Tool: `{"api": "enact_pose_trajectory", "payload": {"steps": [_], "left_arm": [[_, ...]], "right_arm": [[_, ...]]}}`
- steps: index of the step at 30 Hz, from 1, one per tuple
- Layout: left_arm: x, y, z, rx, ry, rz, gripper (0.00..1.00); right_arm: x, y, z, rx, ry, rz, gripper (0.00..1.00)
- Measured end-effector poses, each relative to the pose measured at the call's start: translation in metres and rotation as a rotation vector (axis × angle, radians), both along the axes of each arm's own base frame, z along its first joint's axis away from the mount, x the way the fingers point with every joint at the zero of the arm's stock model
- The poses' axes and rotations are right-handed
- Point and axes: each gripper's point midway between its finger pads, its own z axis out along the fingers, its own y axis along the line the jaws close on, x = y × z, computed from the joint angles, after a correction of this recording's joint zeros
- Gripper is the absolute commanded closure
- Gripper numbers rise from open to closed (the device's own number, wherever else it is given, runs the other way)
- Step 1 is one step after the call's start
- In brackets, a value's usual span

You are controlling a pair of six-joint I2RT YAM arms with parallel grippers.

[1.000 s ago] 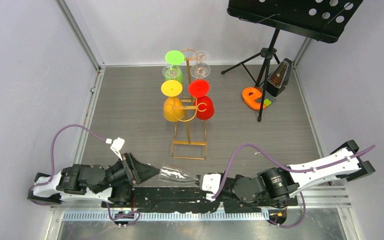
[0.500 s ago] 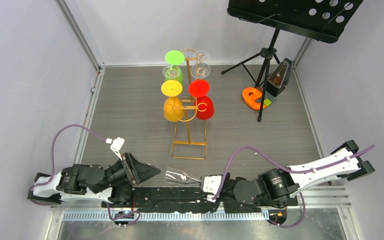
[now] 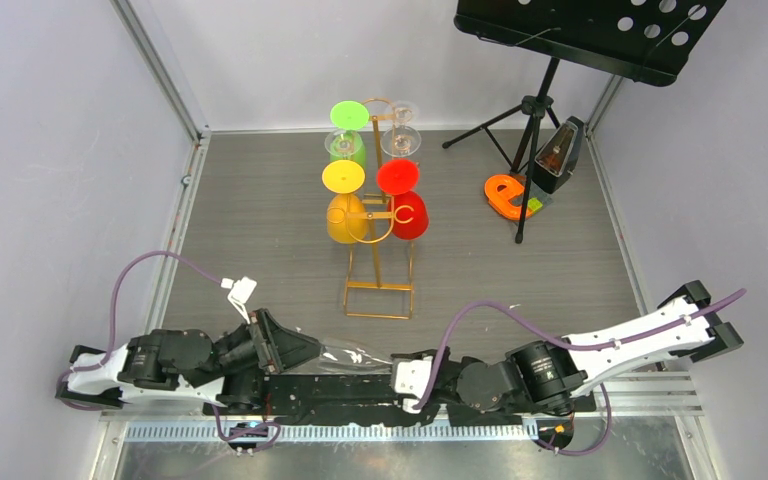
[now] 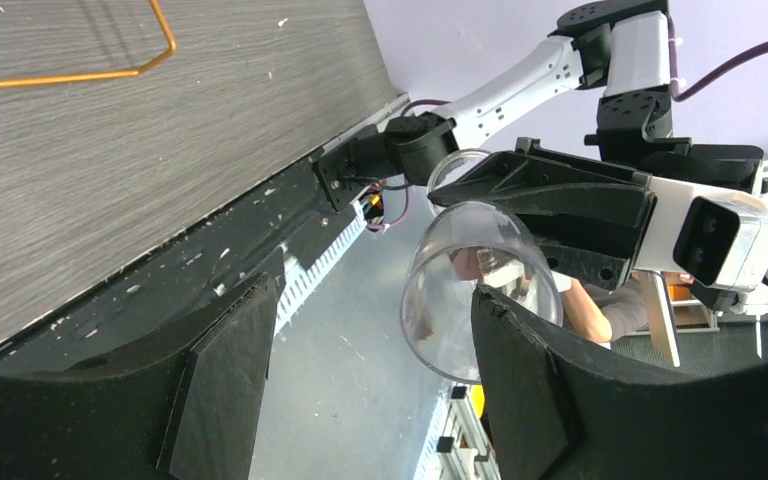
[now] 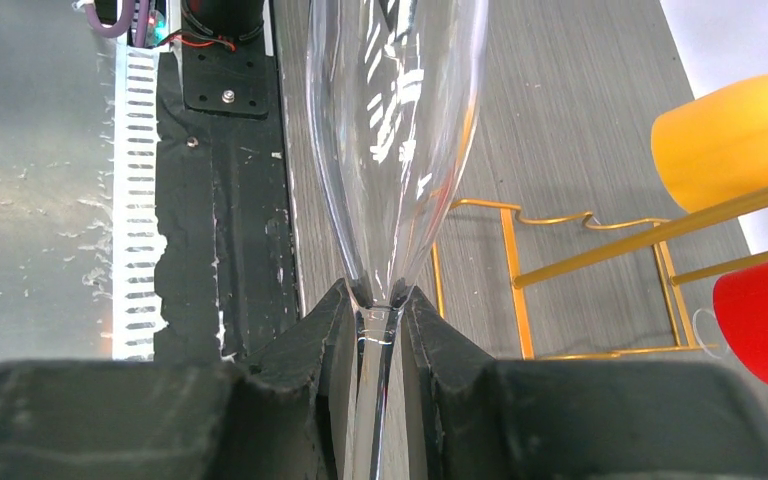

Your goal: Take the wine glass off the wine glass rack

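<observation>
A clear wine glass (image 3: 356, 353) lies level above the table's near edge, off the gold wire rack (image 3: 380, 255). My right gripper (image 3: 397, 366) is shut on its stem; in the right wrist view the fingers (image 5: 378, 300) pinch the stem just under the bowl (image 5: 400, 130). My left gripper (image 3: 310, 349) is open, and the bowl's mouth (image 4: 475, 290) sits at its fingertips (image 4: 372, 290), close against one finger. The rack's base shows in the left wrist view (image 4: 110, 72) and the right wrist view (image 5: 520, 270).
A green (image 3: 347, 140), a yellow (image 3: 345, 212), a red (image 3: 407, 210) and a clear glass (image 3: 400, 135) hang on the rack. A black music stand (image 3: 540, 110), a metronome (image 3: 560, 155) and an orange object (image 3: 507, 195) stand at the back right.
My right gripper has moved left with the clear glass, bringing the bowl's mouth up to the left gripper's fingertips. The left gripper stays open.
</observation>
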Motion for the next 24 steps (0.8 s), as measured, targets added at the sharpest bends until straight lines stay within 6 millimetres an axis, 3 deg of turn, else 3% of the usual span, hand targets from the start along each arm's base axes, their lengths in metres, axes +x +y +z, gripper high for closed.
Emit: {"api": "enact_pose_trajectory", "payload": {"steps": [11, 19, 24], "left_arm": [[-0.009, -0.008, 0.009, -0.030, 0.005, -0.049, 0.48], [-0.013, -0.012, 0.009, -0.034, 0.006, -0.071, 0.71], [-0.014, -0.013, 0.014, -0.054, 0.008, -0.076, 0.91]], "right_arm": [[0.000, 0.013, 0.008, 0.009, -0.056, 0.012, 0.94], [0.001, 0.018, 0.013, 0.018, -0.079, 0.013, 0.94], [0.002, 0.018, 0.013, 0.017, -0.083, 0.007, 0.94]]}}
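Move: Just off the left fingertips, the clear wine glass's bowl has its middle about 8 cm to that hand's right, 3 cm back and level. The right hand holds the glass, with the bowl's middle 6 cm left and 1 cm ahead. From the left hand, the rack's near foot is roughly 12 cm ahead, 11 right and 24 below; the yellow glass 27 ahead, 5 right; the red one 27 ahead, 16 right; both some 5 lower. Closing its well-open fingers most of the way, the left hand eases back, up and to the right by about 1.5 cm each way, towards the rim of the clear glass. The right hand keeps its grip at the stem and brings the bowl about 2 cm left and a little up towards those fingers, rolling some 5 degrees. ##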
